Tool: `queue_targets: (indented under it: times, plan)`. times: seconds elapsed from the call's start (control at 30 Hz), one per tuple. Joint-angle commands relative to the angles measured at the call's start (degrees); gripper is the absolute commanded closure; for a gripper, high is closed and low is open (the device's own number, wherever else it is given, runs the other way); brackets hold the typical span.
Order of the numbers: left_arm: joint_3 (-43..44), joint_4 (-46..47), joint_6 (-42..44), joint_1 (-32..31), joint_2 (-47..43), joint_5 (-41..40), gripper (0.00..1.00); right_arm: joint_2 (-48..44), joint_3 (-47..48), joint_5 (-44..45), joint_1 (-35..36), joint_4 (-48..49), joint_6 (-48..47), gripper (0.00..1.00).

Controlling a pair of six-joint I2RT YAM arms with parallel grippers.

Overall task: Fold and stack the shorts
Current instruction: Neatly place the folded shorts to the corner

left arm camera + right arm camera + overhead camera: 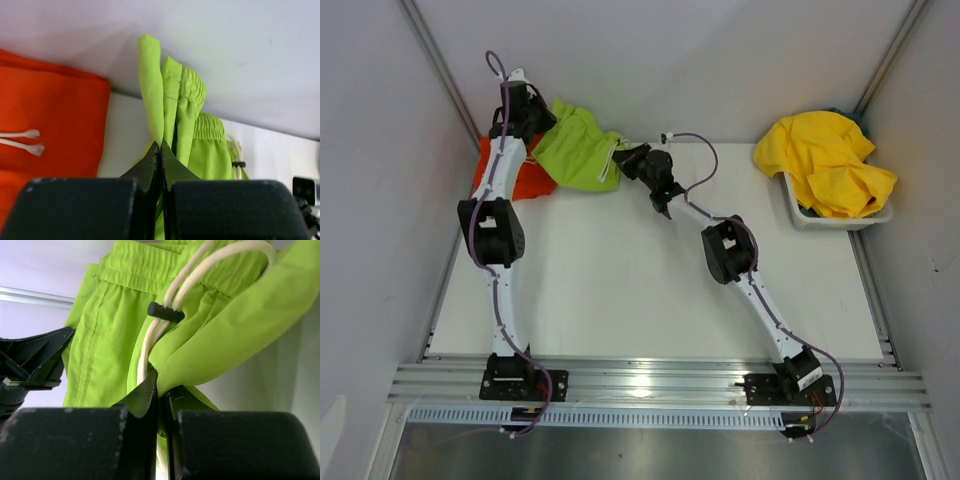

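Note:
The lime green shorts (578, 150) hang bunched at the back of the table, held up between both grippers. My left gripper (535, 120) is shut on their left edge; in the left wrist view the fabric (195, 140) rises in folds from the closed tips (161, 145). On the right side my right gripper (625, 155) is shut on a fold of the same shorts (110, 340) near the waistband, at the tips (161, 385), beside the white drawstring (165, 315). The orange shorts (530, 183) lie flat under the left arm, also in the left wrist view (50, 115).
Yellow shorts (830, 160) are heaped in a white bin (820, 222) at the back right. The back wall stands right behind the green shorts. Metal frame posts run along the table's left and right edges. The left gripper's dark fingers (35, 365) show in the right wrist view.

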Motion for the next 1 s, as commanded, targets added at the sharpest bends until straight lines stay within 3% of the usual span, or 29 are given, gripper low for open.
queue_targets:
  times: [0.0, 0.17, 0.47, 0.57, 0.73, 0.8, 0.97]
  plan:
    - [5.42, 2.83, -1.06, 2.47, 0.77, -1.55, 1.0, 1.62, 5.76, 8.7, 2.39, 6.34, 3.24, 1.0]
    - [5.7, 2.73, 0.61, 3.35, 0.24, -5.07, 1.0, 3.9, 7.27, 13.08, 4.41, 7.3, 3.59, 1.0]
    - [1.74, 6.16, -2.03, 7.05, 1.64, -1.2, 1.0, 8.47, 12.88, 19.78, 6.52, 4.41, 7.54, 1.0]
    - [1.47, 5.47, -2.56, 7.05, 3.66, 0.9, 1.0, 8.22, 10.79, 19.87, 6.26, 4.84, 8.33, 1.0]
    - [-0.99, 5.2, -4.05, 6.44, 6.13, 3.71, 0.98, 6.81, 8.5, 14.08, 4.94, 3.79, 6.06, 1.0]
    - [-1.34, 4.68, -3.7, 5.91, 6.56, 3.81, 0.88, 3.67, 4.38, 12.58, 3.89, 3.96, 4.04, 1.0]
    - [-5.45, 5.9, -5.45, 4.32, 6.05, 9.86, 0.76, -1.44, -0.28, 1.87, -0.41, 2.12, -0.71, 1.0]
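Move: The folded red shorts lie in the far left corner, their middle about 12 cm left of the left hand, 3 cm ahead and some 19 cm below. From the right hand they are roughly 30 cm left, 6 cm ahead and 10 cm lower. The held green shorts hang between the hands, their middle about 9 cm right of, 3 cm back from and 11 cm below the left hand, and some 10 cm left of the right hand, 2 cm ahead and 2 cm lower. Both hands still pinch the green shorts and swing them left towards the red pair, the left hand by about 8 cm, the right by half that, then lower them. The left sinks some 10 cm while easing back right, tipping slightly down and starting to part its fingers; the right keeps its grip, sinking about 6 cm from its high point as it drifts back right. ##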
